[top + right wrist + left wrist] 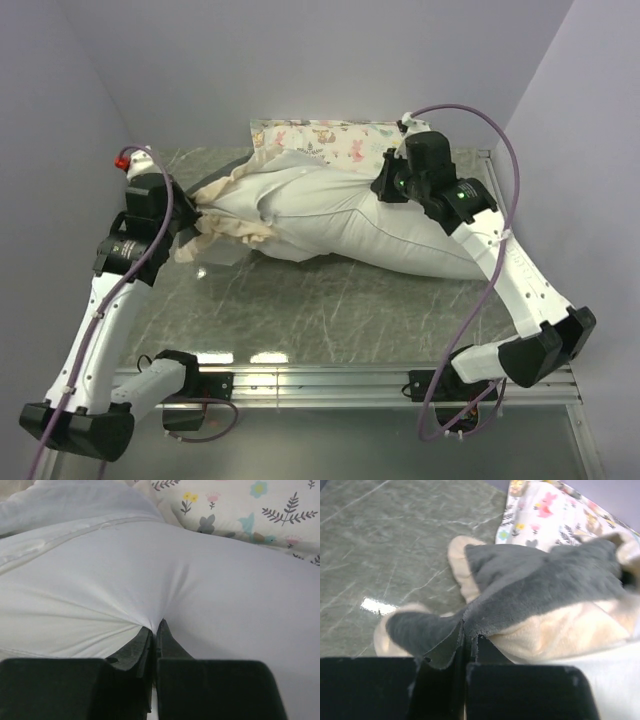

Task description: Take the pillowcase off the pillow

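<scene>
The plump white pillow [400,230] lies across the middle of the table. The pillowcase [235,230] is bunched over its left end, with the cream frill and a strip of dark grey plush showing. My left gripper [190,215] is at that left end. In the left wrist view, the left gripper [467,636] is shut on a fold of the pillowcase's [545,585] grey plush. My right gripper [385,190] sits on the pillow's far upper side. In the right wrist view, the right gripper [156,627] pinches a tuck of the pillow's [225,590] white fabric.
A small pastel animal-print pillow [330,138] lies behind the white one, against the back wall. It also shows as the printed pillow [545,510] and printed pillow [250,510] in the wrist views. Marbled grey tabletop [330,300] lies in front, and side walls close in left and right.
</scene>
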`<state>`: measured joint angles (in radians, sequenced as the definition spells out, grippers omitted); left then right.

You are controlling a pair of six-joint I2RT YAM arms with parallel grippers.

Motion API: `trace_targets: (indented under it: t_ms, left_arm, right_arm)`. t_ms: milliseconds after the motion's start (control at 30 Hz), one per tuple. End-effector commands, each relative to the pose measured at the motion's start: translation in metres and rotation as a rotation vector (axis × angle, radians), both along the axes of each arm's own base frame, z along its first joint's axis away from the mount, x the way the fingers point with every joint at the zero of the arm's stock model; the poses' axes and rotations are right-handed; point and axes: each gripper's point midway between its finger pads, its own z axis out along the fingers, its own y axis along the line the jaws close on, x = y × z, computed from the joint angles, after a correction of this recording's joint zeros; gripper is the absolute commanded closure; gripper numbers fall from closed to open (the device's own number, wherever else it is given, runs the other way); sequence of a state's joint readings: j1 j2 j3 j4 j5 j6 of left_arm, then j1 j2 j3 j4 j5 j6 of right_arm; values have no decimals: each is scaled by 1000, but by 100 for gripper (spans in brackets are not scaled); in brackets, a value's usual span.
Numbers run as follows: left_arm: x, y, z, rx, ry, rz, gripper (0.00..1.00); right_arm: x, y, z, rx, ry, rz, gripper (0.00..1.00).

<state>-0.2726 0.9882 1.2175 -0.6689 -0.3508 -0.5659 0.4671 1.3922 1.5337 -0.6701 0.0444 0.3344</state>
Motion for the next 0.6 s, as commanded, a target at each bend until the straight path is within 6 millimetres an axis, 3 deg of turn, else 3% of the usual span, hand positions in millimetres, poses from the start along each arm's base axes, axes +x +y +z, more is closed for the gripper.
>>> trace_targets:
  t_ms: [0, 67, 367, 567]
  left_arm:
    - [6, 55, -11, -2, 1, 140, 99]
    - [11, 66, -33, -65, 36, 160, 100]
    - [22, 87, -70, -168, 92, 214, 100]
    - [31, 81, -90, -245, 126, 185, 100]
  right_arm:
    - [7, -55, 69, 47, -223, -186, 100]
    - [4, -61, 75, 58, -236, -195, 100]
    - [-22, -79, 124, 109, -338, -210, 100]
    - [-37, -75, 149, 149, -383, -161, 100]
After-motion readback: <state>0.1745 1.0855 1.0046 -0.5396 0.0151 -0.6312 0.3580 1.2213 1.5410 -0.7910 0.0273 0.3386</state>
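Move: The left hand, shut on the grey-and-cream pillowcase's end, has the white pillow's middle about 36 cm to its right, 3 cm back and 10 cm lower; the bunched pillowcase's middle is only some 8 cm right, 1 cm back and 6 cm lower. From the right hand, shut on the pillow, that bunch lies about 31 cm left, 3 cm back and 8 cm lower, and the patterned pillow some 18 cm ahead, 7 cm left and 20 cm below. Both grippers keep their pinch and pull apart, the left on the pillowcase, the right on the white pillow. The left hand sinks about 10 cm while drawing 7 or 8 cm left, away from the pillow, its left side dipping and fingers tipping down a little; the right goes some 6 cm right, rising and drawing back about 4 cm each. ##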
